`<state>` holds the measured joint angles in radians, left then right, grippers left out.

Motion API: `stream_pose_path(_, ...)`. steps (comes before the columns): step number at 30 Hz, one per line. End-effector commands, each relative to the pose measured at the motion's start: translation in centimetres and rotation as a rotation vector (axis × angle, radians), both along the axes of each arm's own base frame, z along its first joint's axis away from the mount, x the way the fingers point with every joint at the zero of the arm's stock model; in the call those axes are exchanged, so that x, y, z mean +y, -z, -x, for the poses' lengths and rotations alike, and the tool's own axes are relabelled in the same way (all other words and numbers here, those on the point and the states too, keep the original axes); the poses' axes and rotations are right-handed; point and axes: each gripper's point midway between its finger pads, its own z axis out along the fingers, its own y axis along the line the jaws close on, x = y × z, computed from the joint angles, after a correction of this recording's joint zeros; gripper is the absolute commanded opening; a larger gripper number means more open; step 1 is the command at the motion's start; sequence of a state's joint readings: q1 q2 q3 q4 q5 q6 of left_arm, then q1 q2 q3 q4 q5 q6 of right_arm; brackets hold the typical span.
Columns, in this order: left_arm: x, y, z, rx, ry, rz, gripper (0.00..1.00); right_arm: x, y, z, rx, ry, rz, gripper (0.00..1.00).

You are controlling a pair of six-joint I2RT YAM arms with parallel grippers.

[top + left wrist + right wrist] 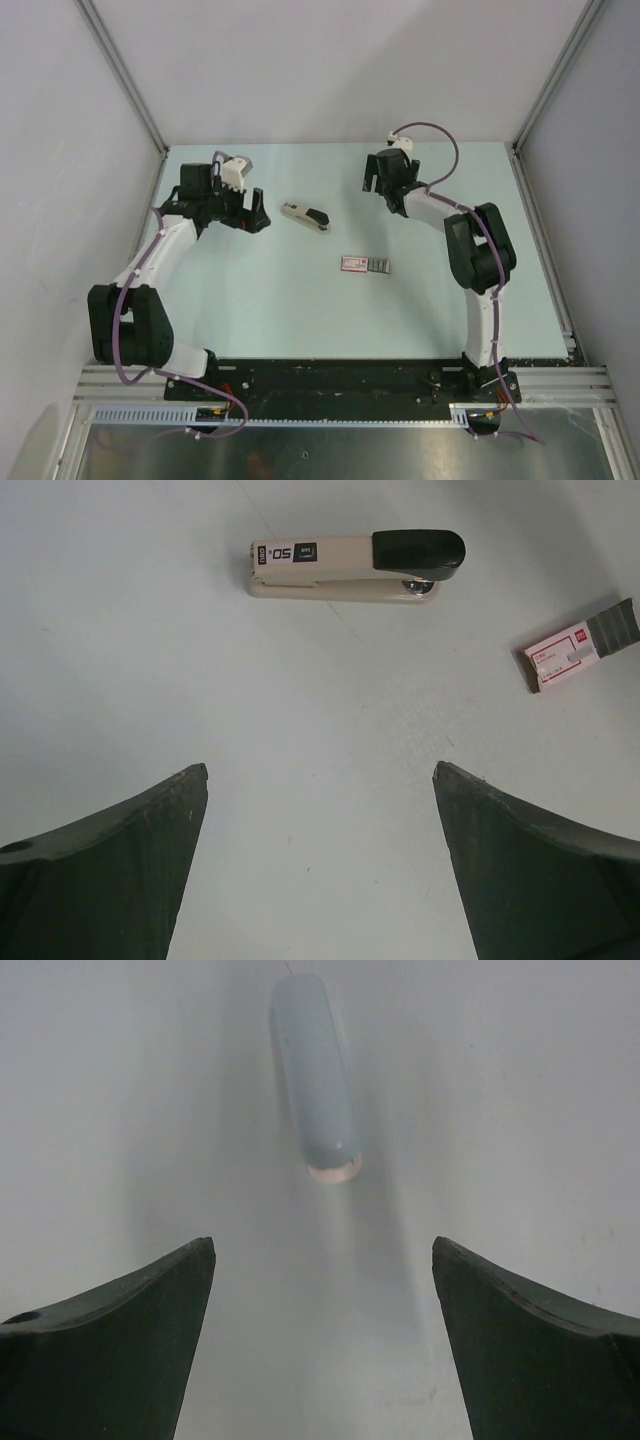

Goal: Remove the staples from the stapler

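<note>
The stapler, cream-beige on top and base with a black end, lies closed on the pale table near the middle. In the left wrist view the stapler lies crosswise ahead of my fingers. My left gripper is open and empty, a short way to the stapler's left; in its own view the left gripper has wide-apart jaws over bare table. My right gripper is open and empty, to the stapler's upper right, near the back wall. In its own view the right gripper holds nothing. No loose staples show.
A flat red-and-white box with a dark strip at one end lies in front and right of the stapler; it also shows in the left wrist view. A pale blue-grey rounded bar stands ahead of the right gripper. Grey walls enclose the table.
</note>
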<state>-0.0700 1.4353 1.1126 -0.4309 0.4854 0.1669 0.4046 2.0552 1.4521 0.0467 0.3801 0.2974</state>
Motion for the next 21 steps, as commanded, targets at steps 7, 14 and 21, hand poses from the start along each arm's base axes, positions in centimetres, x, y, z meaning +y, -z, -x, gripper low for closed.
stream_pose_path(7,-0.5,-1.3,-0.5,-0.044,0.034,0.004,1.0,0.4,1.2,-5.8,0.043,-0.019,-0.005,0.8)
stream_pose_path(14,-0.4,-0.8,0.5,-0.034,0.033,0.002,1.0,0.1,2.1,-6.9,0.058,-0.029,-0.006,0.67)
stream_pose_path(21,-0.3,-0.6,1.2,-0.034,0.028,-0.002,0.99,0.0,2.6,-6.9,0.062,-0.048,0.01,0.48)
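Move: Under and beyond the right hand lies a light grey bar, its middle about 9 cm ahead, roughly 1 cm to the left and some 5 cm lower, running away from the hand. The stapler is about 19 cm to the right hand's left and 11 cm back, the staple box some 22 cm back and 6 cm left, both on the table. From the left hand the bar lies roughly 24 cm ahead and 28 cm to the right, well below. Reaching forward about 6 cm with the right hand towards the near end of the grey bar, then easing off the advance and sinking, some 4 cm down in all. The wrist tips slightly further down while the fingers close from nearly wide open to about half, coming around the bar's near end; whether the pads touch can't be seen. ##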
